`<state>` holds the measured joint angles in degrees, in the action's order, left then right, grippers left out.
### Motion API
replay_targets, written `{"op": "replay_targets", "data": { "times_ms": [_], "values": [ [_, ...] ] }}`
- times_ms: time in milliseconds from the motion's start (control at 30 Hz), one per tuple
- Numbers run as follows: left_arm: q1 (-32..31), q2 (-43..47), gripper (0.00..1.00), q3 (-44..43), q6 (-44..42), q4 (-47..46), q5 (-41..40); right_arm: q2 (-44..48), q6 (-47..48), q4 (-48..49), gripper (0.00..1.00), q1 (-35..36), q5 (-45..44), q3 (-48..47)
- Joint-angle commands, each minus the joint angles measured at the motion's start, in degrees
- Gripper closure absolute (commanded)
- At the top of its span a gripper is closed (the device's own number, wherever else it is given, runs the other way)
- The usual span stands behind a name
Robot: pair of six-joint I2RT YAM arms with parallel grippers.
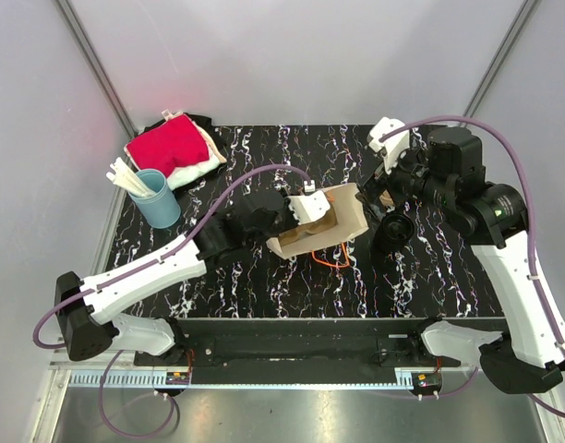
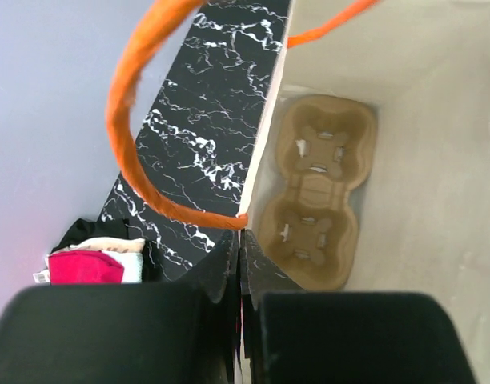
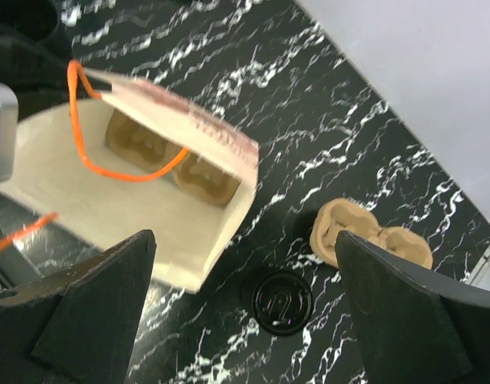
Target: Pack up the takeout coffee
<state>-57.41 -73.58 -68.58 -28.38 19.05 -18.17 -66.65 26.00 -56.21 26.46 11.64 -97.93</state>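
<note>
A white paper bag with orange handles stands mouth-open at the table's middle. My left gripper is shut on the bag's rim, the paper edge pinched between its jaws. Inside the bag rests a brown pulp cup carrier. The takeout coffee, a cup with a black lid, stands on the table just right of the bag. My right gripper hovers above it, open wide, with nothing between its fingers. In the top view the cup sits below that gripper.
A second pulp carrier lies on the table beyond the cup. At the far left stand a blue cup of wooden stirrers and a stack of red and white cloths. Pale walls close in the black marbled table.
</note>
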Motion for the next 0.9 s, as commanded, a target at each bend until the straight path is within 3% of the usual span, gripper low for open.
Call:
{"op": "replay_targets", "data": {
  "times_ms": [0,333,867],
  "values": [
    [-1.2,0.6,1.00,-1.4,0.4,1.4,5.0,1.3,4.3,-2.1,0.00,-0.3,3.5,3.5],
    [-6.3,3.0,1.00,0.0,-3.6,3.6,3.5,5.0,5.4,-1.0,0.00,-0.3,1.6,8.8],
    [-11.9,4.9,1.00,6.4,-8.3,9.3,10.4,12.5,6.4,-0.1,0.00,-0.2,0.8,15.0]
  ]
}}
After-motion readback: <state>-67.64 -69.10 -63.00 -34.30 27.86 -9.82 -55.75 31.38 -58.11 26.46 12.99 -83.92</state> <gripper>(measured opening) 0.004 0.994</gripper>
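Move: My left hand keeps the far rim of the paper bag pinched. The bag's middle lies about 12 cm below it and 3 cm ahead, the table's near edge some 18 cm back and 26 cm down. The lidded black cup stands roughly 18 cm to its right, level with it, and the cup trays about 21 cm right and 18 cm ahead. For my right hand, the bag's middle is about 10 cm left, 3 cm ahead and 24 cm below. I draw the pinched rim back toward the table's near edge with my left hand, about 9 cm, sinking some 5 cm, mostly late, and turning the wrist about 20 degrees clockwise with the fingers still shut. My right hand, wide open and empty, first drops about 5 cm, then backs off some 4 cm, drifting right. ##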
